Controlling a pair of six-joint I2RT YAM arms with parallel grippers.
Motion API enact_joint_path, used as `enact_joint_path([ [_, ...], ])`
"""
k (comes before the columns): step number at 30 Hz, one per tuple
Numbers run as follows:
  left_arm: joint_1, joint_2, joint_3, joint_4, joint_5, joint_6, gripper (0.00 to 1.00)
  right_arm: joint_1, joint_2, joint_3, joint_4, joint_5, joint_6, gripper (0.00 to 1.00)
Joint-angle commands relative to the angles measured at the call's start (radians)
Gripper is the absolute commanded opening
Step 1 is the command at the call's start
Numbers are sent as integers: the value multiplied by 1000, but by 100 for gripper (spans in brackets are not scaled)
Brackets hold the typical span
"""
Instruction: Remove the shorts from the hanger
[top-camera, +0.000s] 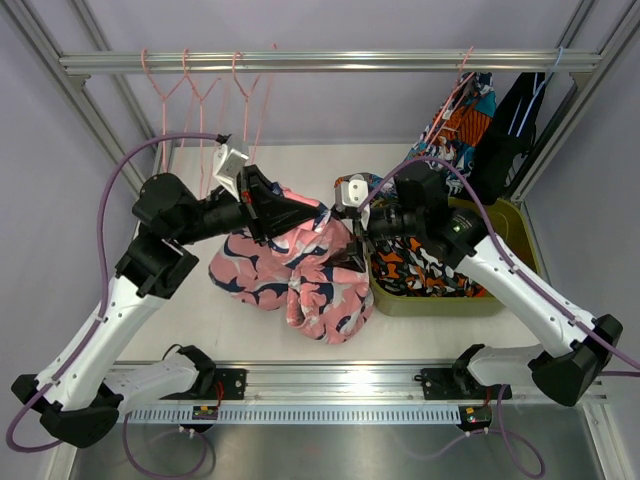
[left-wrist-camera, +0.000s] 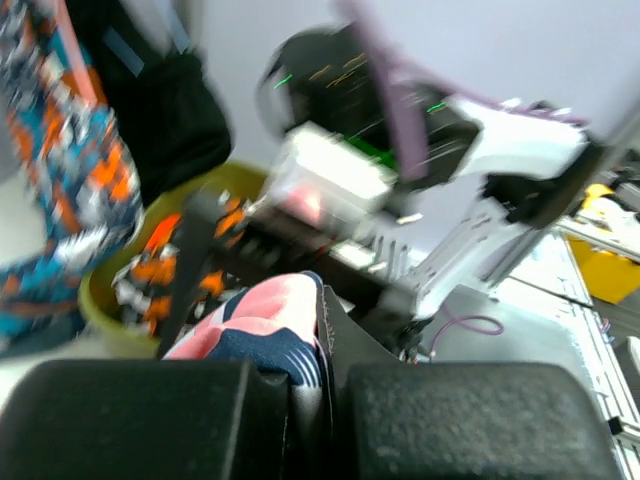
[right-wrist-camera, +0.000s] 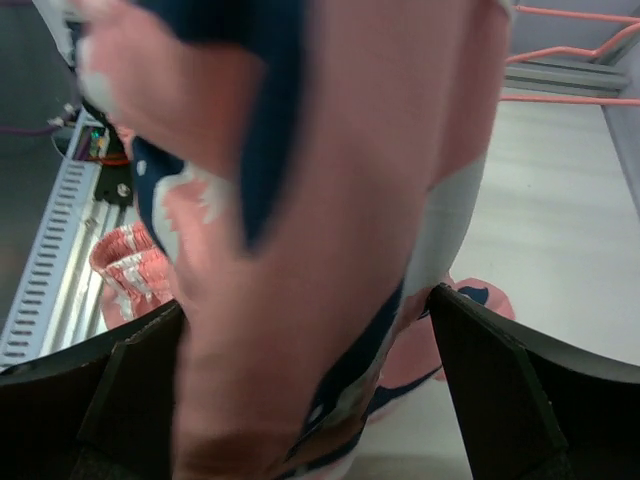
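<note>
The pink shorts with navy-white print (top-camera: 300, 270) hang bunched between my two grippers above the table middle, their lower part clear of the table. My left gripper (top-camera: 298, 214) is shut on their upper edge; the left wrist view shows the fabric (left-wrist-camera: 262, 322) pinched between its fingers (left-wrist-camera: 325, 385). My right gripper (top-camera: 352, 236) is at the shorts' right side. In the right wrist view its fingers (right-wrist-camera: 495, 385) stand wide apart with the pink fabric (right-wrist-camera: 330, 180) filling the gap. No hanger shows in these shorts.
Several empty pink hangers (top-camera: 200, 85) hang on the rail at back left. Teal-orange-navy shorts (top-camera: 462, 118) and black shorts (top-camera: 512, 125) hang at back right. A yellow-green bin (top-camera: 450, 300) holds orange camouflage shorts (top-camera: 410, 270), right of the grippers.
</note>
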Motion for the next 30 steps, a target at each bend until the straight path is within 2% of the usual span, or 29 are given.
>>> enact_joint_path([
  [1, -4, -8, 53, 251, 107, -79, 6, 14, 24, 58, 106, -122, 139, 92],
  [2, -4, -3, 56, 277, 115, -90, 7, 18, 31, 62, 156, -181, 171, 84],
  [3, -4, 3, 73, 300, 115, -97, 8, 20, 40, 67, 186, -202, 243, 56],
  [5, -4, 20, 96, 290, 107, -88, 11, 20, 40, 91, 230, -216, 300, 23],
  [7, -4, 11, 107, 264, 81, -62, 17, 15, 35, 121, 206, -202, 308, 0],
  [10, -4, -17, 84, 230, -9, -13, 40, -32, 17, 173, 181, -162, 367, 0],
  [11, -4, -41, 73, 225, -21, -2, 48, -50, 6, 182, 204, -109, 390, 0],
  [12, -4, -55, 62, 225, -26, 17, 64, -72, -6, 187, 218, -75, 442, 0],
  [14, -4, -98, 23, 233, -32, 36, 80, -157, -38, 205, 265, 56, 501, 0],
  [15, -4, -111, 7, 235, -31, 45, 91, -190, -52, 219, 275, 89, 548, 0],
  [16, -4, -121, -8, 230, -29, 51, 96, -221, -57, 234, 283, 117, 561, 0],
  [17, -4, -132, -36, 222, -20, 57, 99, -272, -60, 269, 287, 175, 596, 0],
  [20, -4, -158, -82, 187, -29, 70, 99, -320, -83, 328, 315, 236, 604, 0],
  [25, -4, -203, -134, 133, -86, 116, 99, -399, -72, 514, 304, 261, 604, 0],
  [28, -4, -224, -152, 61, -126, 153, 99, -449, -68, 639, 197, 293, 560, 0],
  [30, -4, -236, -171, 40, -139, 169, 99, -465, -86, 670, 134, 333, 471, 0],
])
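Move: I hold the pink shorts by the top with my left hand, the bulk hanging straight below, its middle about 17 cm down. My right hand is open around the cloth; the shorts' middle is about 6 cm to its left and 7 cm below, neither ahead nor back. From it the green basket sits roughly 30 cm to the right, 12 cm farther out and 26 cm lower; the teal patterned shorts hang some 28 cm right and 25 cm farther out. I shut my right fingers on the hanging pink shorts and pinch them, and only then open my left hand wide to let go, after raising it about 6 cm. My right hand then carries the shorts up nearly 30 cm and about 15 cm right, arcing forward first, its fingers swinging clockwise and tipping upward some 35 degrees. My left hand sinks back empty. ##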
